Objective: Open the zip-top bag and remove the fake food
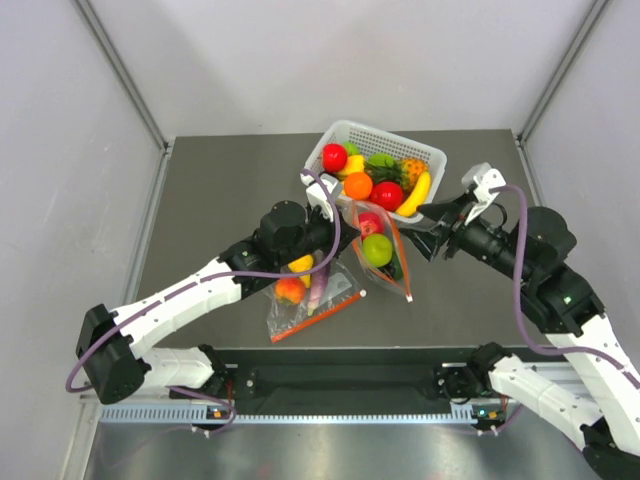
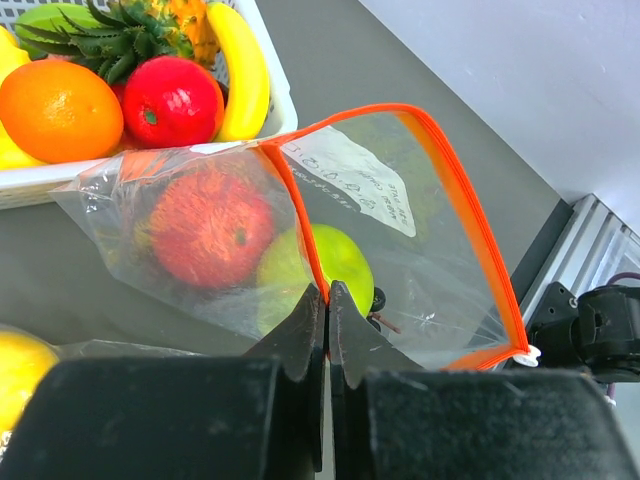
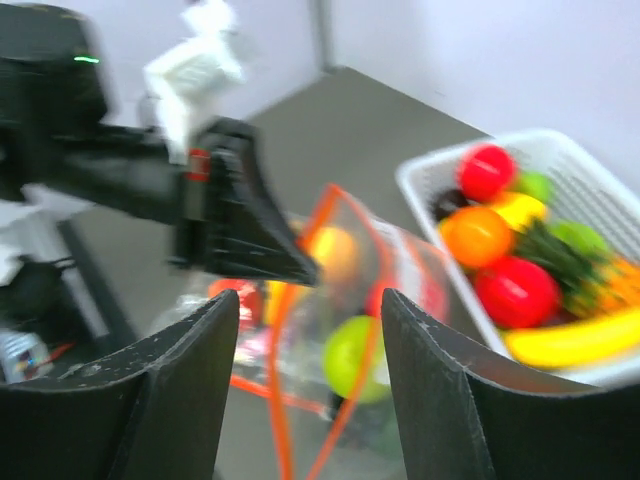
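Observation:
The zip-top bag (image 1: 385,262) lies in front of the basket with its orange-red zip strip (image 2: 470,215) spread into an open loop. Inside it I see a red apple (image 2: 208,226), a light-green pear (image 2: 338,262) and a dark bit of grape bunch (image 2: 378,300). My left gripper (image 2: 327,292) is shut on one side of the zip strip and holds the mouth up; in the top view it (image 1: 340,222) is at the bag's left edge. My right gripper (image 3: 310,300) is open and empty, facing the bag's mouth from the right (image 1: 426,234), not touching it.
A white basket (image 1: 432,158) with banana, orange, apples and a pineapple stands just behind the bag, and also shows in the left wrist view (image 2: 60,182) and the right wrist view (image 3: 575,160). A second clear bag (image 1: 305,292) with lemon and eggplant lies under the left arm.

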`<state>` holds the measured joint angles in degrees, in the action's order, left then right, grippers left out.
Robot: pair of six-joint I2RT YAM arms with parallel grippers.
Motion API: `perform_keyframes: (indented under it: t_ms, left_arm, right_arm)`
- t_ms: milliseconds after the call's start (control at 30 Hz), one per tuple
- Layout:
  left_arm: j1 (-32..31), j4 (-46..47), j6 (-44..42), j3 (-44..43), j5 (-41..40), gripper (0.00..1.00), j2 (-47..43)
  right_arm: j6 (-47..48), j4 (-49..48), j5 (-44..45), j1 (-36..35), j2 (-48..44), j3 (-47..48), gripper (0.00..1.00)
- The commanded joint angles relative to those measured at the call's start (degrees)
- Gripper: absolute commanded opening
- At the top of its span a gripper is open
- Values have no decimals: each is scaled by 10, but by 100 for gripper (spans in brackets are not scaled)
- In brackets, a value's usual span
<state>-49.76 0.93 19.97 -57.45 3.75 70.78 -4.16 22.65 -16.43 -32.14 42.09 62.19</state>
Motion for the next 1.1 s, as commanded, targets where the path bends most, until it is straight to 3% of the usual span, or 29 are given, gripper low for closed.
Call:
perform_keyframes:
  t_ms: [0,133,300,400,733,1067]
  left_arm:
    - [-1,21,-5,-15,7,0,-8]
    - [-1,21,-5,-17,6,0,-8]
    - [-1,21,-5,-20,6,0,-11]
    - [-1,20,-5,-19,9,0,-11]
    - [-2,14,-5,-9,12,0,-27]
    - [-2,20,-11,-19,46,0,-7]
  right_arm:
    - [-40,-26,-149,-5,23,1,58]
    - [-71,-71,-235,-14,57,-31,57]
    - [-80,-74,-227,-19,92,-54,55]
    - [-83,-67,-200,-19,120,-61,55]
    - [-102,-35,41,-19,173,-80,57]
    - [-77,-2,97,-38,211,-65,58]
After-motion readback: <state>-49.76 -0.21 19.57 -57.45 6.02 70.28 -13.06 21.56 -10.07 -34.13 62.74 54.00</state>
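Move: The right gripper stands open and empty; the green apple in the open bag lies about 6 cm ahead of it, 6 cm to its left and 20 cm below. The red fruit in the same bag is some 6 cm beyond the apple and 2 cm farther left; the basket's red tomato is 12 cm beyond the apple and 2 cm right of it. From the left gripper, pinching the bag's rim, the apple is roughly 6 cm right, 1 cm ahead and 9 cm down. Lower the right gripper about 17 cm into the bag's open mouth, fingers kept open: swing it first left and slightly back, then forward some 8 cm and a little right as it sinks, tipping the fingers down nearly 30 degrees towards the green apple. Meanwhile hold the left gripper shut on the rim, almost still. ##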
